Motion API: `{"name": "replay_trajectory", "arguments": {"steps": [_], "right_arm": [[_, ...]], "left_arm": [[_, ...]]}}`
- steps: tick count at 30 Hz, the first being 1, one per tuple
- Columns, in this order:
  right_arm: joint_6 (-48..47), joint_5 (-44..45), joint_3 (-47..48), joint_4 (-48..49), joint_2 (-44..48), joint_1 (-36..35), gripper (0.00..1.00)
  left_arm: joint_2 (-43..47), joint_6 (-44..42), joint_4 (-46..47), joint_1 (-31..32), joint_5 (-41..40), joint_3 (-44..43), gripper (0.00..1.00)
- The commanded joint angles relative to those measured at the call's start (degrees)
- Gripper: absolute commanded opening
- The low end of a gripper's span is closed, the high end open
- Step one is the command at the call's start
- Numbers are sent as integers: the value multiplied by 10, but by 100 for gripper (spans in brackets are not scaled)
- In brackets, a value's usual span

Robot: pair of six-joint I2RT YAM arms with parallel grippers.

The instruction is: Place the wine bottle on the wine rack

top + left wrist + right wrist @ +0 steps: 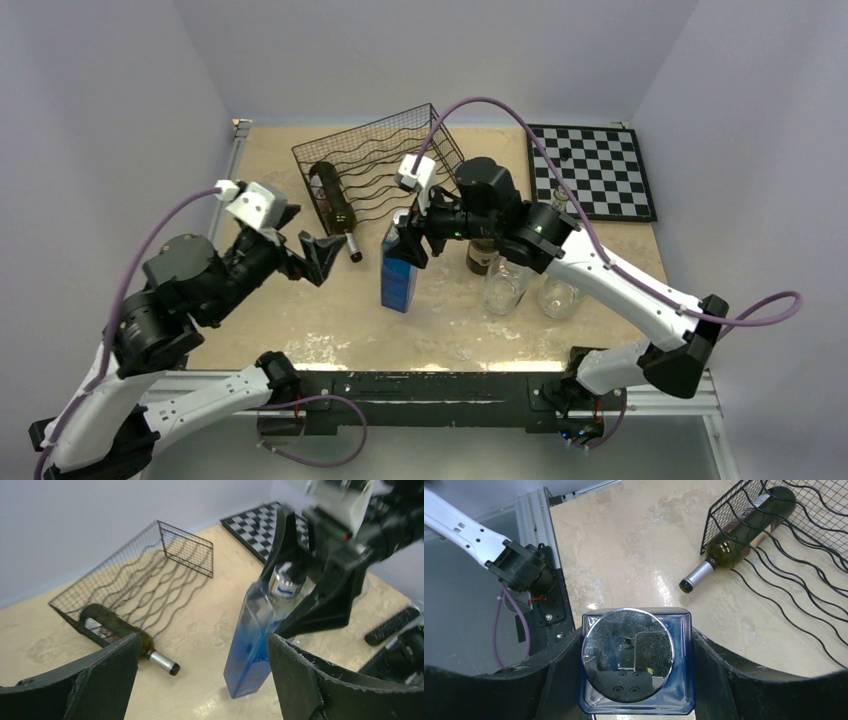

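The black wire wine rack [400,150] [165,575] [804,545] lies flat at the back of the table. A green wine bottle [333,200] [120,627] [744,530] rests on its left end, the silver-capped neck poking out over the table toward me. My right gripper [405,240] [636,652] is shut on the top of a square blue bottle [400,275] [255,635] [684,680] with a chrome cap, upright in front of the rack. Whether its base touches the table I cannot tell. My left gripper [320,255] [202,645] hangs open just left of it, holding nothing.
A chessboard [592,170] lies at the back right. Two clear glass jars [505,285] [558,297] and a dark bottle [482,258] stand under my right arm. Walls close in on the left, back and right.
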State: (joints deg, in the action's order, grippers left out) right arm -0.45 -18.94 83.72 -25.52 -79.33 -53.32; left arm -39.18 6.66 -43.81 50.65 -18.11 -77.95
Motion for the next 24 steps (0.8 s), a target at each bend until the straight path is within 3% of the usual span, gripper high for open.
{"name": "replay_trajectory", "arguments": {"steps": [1, 8, 16, 24], "right_arm": [[8, -33, 38, 59, 71, 2, 0], [-17, -87, 85, 1, 93, 16, 0], [-11, -161, 142, -61, 103, 29, 0], [-7, -247, 212, -124, 95, 38, 0]], "left_arm": [[18, 8, 95, -1, 100, 86, 99], [47, 12, 177, 0, 187, 186, 99], [46, 9, 261, -2, 355, 261, 99], [14, 69, 347, -22, 483, 278, 99]]}}
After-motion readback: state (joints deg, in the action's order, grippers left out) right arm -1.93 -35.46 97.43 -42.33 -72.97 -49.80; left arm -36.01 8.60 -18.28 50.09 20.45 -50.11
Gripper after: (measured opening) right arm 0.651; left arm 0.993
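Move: My right hand already grips the blue bottle near its cap; the bottle's middle sits about 8 cm straight below my right hand point. From my open left hand, that middle is about 14 cm to the right, 4 cm ahead and 16 cm lower. Down at table level, roughly 30 cm below my left hand, the wine bottle lies in the rack about 20 cm ahead and 5 cm left, with the wine rack's middle some 28 cm ahead and 7 cm right. I swing my open left hand about 12 cm to the right while it sinks some 9 cm, first dropping, then drawing back a little and turning nearly 40 degrees clockwise, so its spread fingers come to face the blue bottle's side. My right hand keeps its grip near the cap, lifting the bottle some 9 cm while drawing it back and to the right, with a slight counter-clockwise turn. ##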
